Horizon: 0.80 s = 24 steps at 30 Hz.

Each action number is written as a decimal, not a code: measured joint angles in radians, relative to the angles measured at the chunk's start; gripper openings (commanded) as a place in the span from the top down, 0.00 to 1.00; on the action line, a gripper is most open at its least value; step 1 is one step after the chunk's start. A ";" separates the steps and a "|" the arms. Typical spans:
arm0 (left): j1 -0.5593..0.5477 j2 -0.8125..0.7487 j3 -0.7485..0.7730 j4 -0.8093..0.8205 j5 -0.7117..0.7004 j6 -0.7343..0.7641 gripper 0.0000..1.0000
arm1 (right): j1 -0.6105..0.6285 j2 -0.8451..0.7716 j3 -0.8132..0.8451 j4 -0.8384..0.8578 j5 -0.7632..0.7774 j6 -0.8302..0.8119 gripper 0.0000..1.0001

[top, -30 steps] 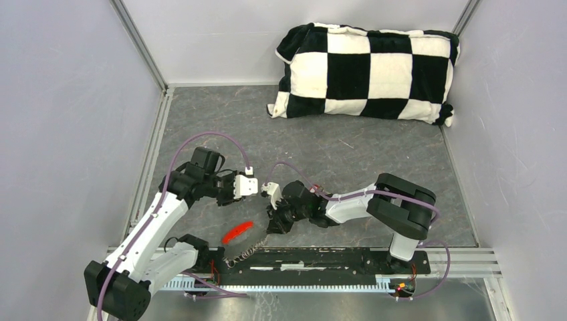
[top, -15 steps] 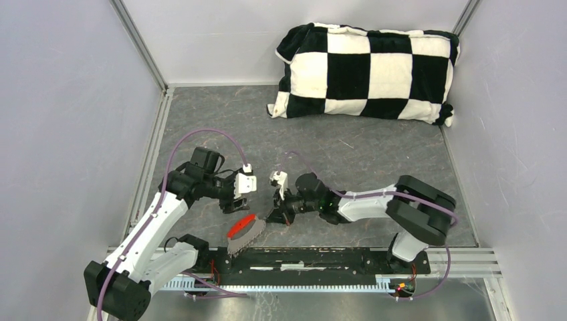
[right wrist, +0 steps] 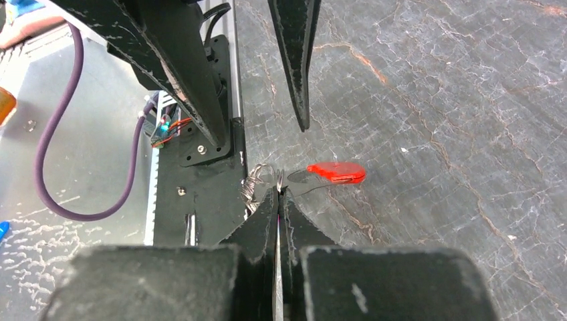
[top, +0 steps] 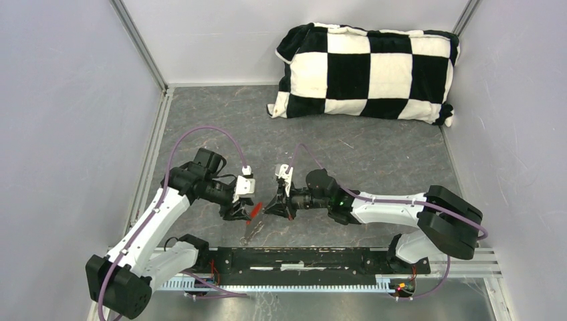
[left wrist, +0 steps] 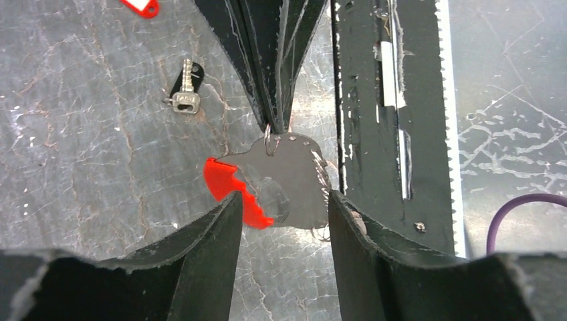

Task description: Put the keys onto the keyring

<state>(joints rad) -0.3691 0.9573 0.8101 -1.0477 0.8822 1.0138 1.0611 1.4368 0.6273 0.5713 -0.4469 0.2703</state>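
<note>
My right gripper [right wrist: 279, 192] is shut on a thin silver ring of the keyring [right wrist: 279, 177]. Its red oval fob [right wrist: 337, 172] lies just beyond the pinch, and the coiled rings [right wrist: 253, 187] hang to the left. In the top view the fob [top: 254, 210] sits between my right gripper [top: 269, 209] and my left gripper [top: 239, 210]. My left gripper [left wrist: 283, 197] is open with the fob [left wrist: 226, 186] just ahead of its fingers, nothing between them. A dark-headed key [left wrist: 186, 90] lies flat on the floor. A red-headed key [left wrist: 140, 5] lies farther off.
A black-and-white checkered pillow [top: 364, 70] lies at the back right. A black rail [top: 301, 257] runs along the near edge, close to the keyring. Grey walls enclose both sides. A purple cable [left wrist: 521, 207] loops by the rail.
My right gripper has shut on a ring and carried the keyring off the floor by the rail, up and away from it. My left gripper has moved across towards the fob.
</note>
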 measured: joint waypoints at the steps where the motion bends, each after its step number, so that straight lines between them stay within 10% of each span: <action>1: -0.002 0.006 0.001 -0.006 0.010 0.005 0.44 | 0.003 0.000 0.010 -0.020 0.001 -0.010 1.00; 24: -0.003 0.061 0.047 -0.021 0.045 0.040 0.75 | 0.039 0.023 0.156 -0.155 -0.005 -0.102 1.00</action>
<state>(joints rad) -0.3725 1.0187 0.8566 -1.0687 0.9268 1.0534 1.0996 1.4597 0.7837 0.4160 -0.4522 0.1680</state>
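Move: The keyring's loop, still pinched at the right fingertips, is about 4 cm right of the half-open left hand and 2 cm below it, level fore-and-aft; the gap between the left pads is that far left of and above the right hand. The grey-and-red plate hangs some 5 cm below the left hand and 4 cm back. The black-tagged key lies about 12 cm right of the left hand, 14 cm down, neither ahead nor back. Right hand lifts the pinched loop about 2.5 cm and left between the left fingers, which close to half their gap. ##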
